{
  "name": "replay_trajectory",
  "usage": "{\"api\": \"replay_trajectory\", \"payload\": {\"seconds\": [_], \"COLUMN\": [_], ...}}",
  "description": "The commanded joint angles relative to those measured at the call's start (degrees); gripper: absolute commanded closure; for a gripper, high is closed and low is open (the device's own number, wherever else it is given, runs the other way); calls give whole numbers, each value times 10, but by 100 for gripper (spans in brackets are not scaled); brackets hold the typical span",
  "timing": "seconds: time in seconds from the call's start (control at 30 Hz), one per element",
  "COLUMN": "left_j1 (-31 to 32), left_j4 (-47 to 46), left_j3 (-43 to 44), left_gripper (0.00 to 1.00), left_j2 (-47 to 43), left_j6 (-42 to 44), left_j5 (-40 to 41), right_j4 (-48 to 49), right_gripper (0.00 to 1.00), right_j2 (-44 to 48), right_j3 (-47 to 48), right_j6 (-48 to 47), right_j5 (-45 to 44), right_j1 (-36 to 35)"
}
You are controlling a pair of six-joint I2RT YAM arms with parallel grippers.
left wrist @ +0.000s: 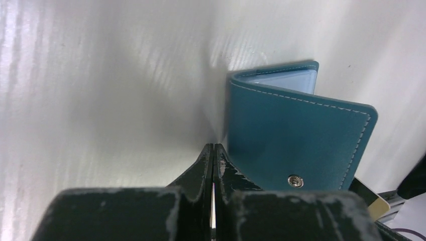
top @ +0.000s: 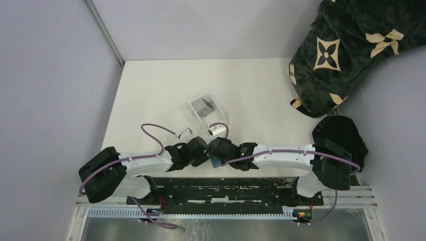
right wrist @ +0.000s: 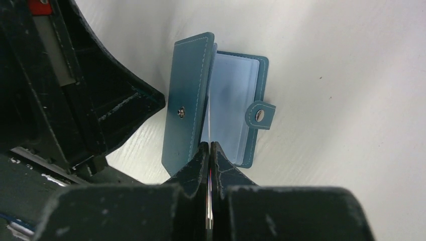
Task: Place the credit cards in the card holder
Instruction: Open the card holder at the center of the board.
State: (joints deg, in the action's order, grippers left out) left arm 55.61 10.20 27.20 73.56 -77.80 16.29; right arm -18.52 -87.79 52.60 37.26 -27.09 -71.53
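The teal card holder lies open on the white table, its cover with the snap stud raised and its pale inner pockets showing. My right gripper is shut on a credit card. The card is seen edge-on as a thin white line reaching in between the cover and the pockets. In the left wrist view a gold credit card pokes out behind the card holder. My left gripper is shut, its tips just beside the holder's left edge, and nothing shows between them. From above, both grippers meet over the card holder.
A clear plastic tray with greyish cards standing in it sits farther back on the table. A dark patterned fabric hangs over the far right corner. The arms' base rail runs along the near edge.
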Motion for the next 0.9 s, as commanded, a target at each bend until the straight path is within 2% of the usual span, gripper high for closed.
{"api": "replay_trajectory", "payload": {"seconds": [0.0, 0.37, 0.87], "left_j1": [-2, -2, -38], "left_j4": [-22, -69, -147], "left_j3": [4, 15, 109], "left_gripper": [97, 97, 97], "left_j2": [26, 69, 184], "left_j6": [31, 46, 166], "left_j5": [-5, -9, -52], "right_j4": [44, 64, 84], "right_gripper": [99, 99, 99], "right_j2": [40, 70, 89], "right_j3": [-6, -23, -63], "right_j6": [19, 29, 34], "right_j5": [27, 60, 64], "right_j1": [7, 30, 57]}}
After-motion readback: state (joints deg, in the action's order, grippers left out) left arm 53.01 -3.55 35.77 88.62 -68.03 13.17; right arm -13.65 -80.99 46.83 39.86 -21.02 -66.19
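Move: The card holder, its cover half raised, has its middle about 2 cm ahead of the left hand and 4 cm to its right, nearly at its height, with those fingertips beside the spine. From the right hand, which holds a card edge-on under the cover, the holder's middle lies some 2 cm ahead, 1 cm left and 6 cm below. The clear tray stands about 20 cm farther out than the holder and 2 cm to its left. The left hand, fingers still shut and low at the holder's spine, pushes the holder to the right and forward, about 7 cm in all, first mostly right and then equally forward, turning slightly clockwise. The right hand keeps its grip on the card and lifts it some 2.5 cm with a small shift left against the inside of the cover, rolling its left side up by about 10 degrees, then sinks about 1.5 cm while easing 2 cm right and a little forward. ##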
